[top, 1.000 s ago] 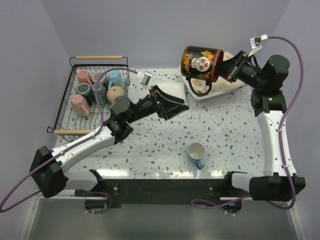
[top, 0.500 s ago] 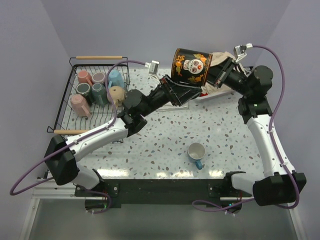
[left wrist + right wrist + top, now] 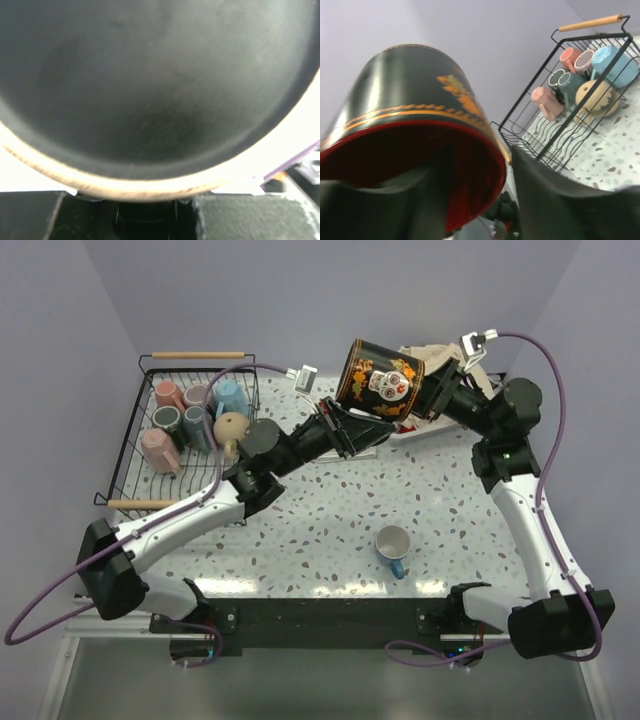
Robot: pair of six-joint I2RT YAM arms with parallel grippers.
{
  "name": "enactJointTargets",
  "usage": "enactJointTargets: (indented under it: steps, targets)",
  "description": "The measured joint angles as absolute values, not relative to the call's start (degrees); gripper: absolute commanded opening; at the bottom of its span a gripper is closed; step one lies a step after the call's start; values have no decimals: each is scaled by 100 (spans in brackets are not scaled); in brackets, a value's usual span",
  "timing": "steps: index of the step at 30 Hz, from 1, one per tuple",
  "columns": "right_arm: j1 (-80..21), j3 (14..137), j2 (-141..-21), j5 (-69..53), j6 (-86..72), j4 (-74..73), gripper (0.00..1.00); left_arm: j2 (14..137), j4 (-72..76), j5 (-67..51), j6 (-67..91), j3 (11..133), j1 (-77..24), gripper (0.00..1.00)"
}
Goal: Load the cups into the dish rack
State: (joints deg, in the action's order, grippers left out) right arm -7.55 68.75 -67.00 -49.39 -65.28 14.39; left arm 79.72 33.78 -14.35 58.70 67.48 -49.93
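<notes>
A dark patterned mug (image 3: 380, 380) with a red inside (image 3: 420, 165) hangs in the air between my two arms, right of the dish rack (image 3: 143, 400). My left gripper (image 3: 358, 430) is shut on its handle; the mug's dark bottom (image 3: 150, 75) fills the left wrist view. My right gripper (image 3: 432, 395) straddles the rim, one finger inside and one just outside, jaws open. Several cups lie in the rack: pink (image 3: 168, 395), light blue (image 3: 231, 397), tan (image 3: 232, 427), grey-teal (image 3: 166, 420). A white cup with a blue handle (image 3: 393, 543) stands on the table.
A white tub (image 3: 415, 430) with beige cloth (image 3: 420, 352) sits at the back right, under the right gripper. The rack's wooden handles (image 3: 198, 355) lie at its far and near ends. The speckled table (image 3: 330, 510) spreads between the arms.
My left arm reached right to the mug and its jaws shut on the handle. The right arm carried the mug slightly left, then its jaws loosened.
</notes>
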Motion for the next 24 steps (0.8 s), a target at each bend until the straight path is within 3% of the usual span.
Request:
enactJointTargets:
  steps: [3, 8, 15, 24]
  targets:
    - [-764, 6890, -6536, -5057, -5852, 1031, 83, 7465, 2746, -1433, 5559, 6451, -4727, 0]
    - [-746, 6997, -6318, -5096, -4495, 47, 86, 6466, 1415, -1271, 5098, 6029, -3905, 0]
    - [-633, 6497, -6090, -5033, -2681, -1105, 90, 5334, -1079, 158, 4049, 6020, -3629, 0]
    - [80, 4976, -5968, -4899, -1695, -1321, 91, 5498, -2707, 1485, 3317, 6128, -2543, 0]
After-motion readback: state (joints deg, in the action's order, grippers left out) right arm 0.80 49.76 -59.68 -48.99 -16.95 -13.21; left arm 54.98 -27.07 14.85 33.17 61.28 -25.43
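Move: The left hand already has the skull mug. The free rack spot it is bound for lies some 15 cm ahead, 37 left and 33 below, with the pink cup about 50 left, 18 ahead, and the tan cup 32 left, 27 ahead, both roughly 35 below. The teal cup is 42 left, 27 ahead and as low. From the right hand, the blue-handled cup lies about 13 cm back, neither left nor right, and 36 below. The right fingers, already parting at the skull mug's rim, open wide and come free, easing back slightly, then dropping about 20 cm and drifting right while tipping downward. Keeping its pinch on the mug's handle, the left hand sweeps some 28 cm left to the rack, sinking 15 and reaching a little forward, and swings counter-clockwise to point forward and slightly down. ##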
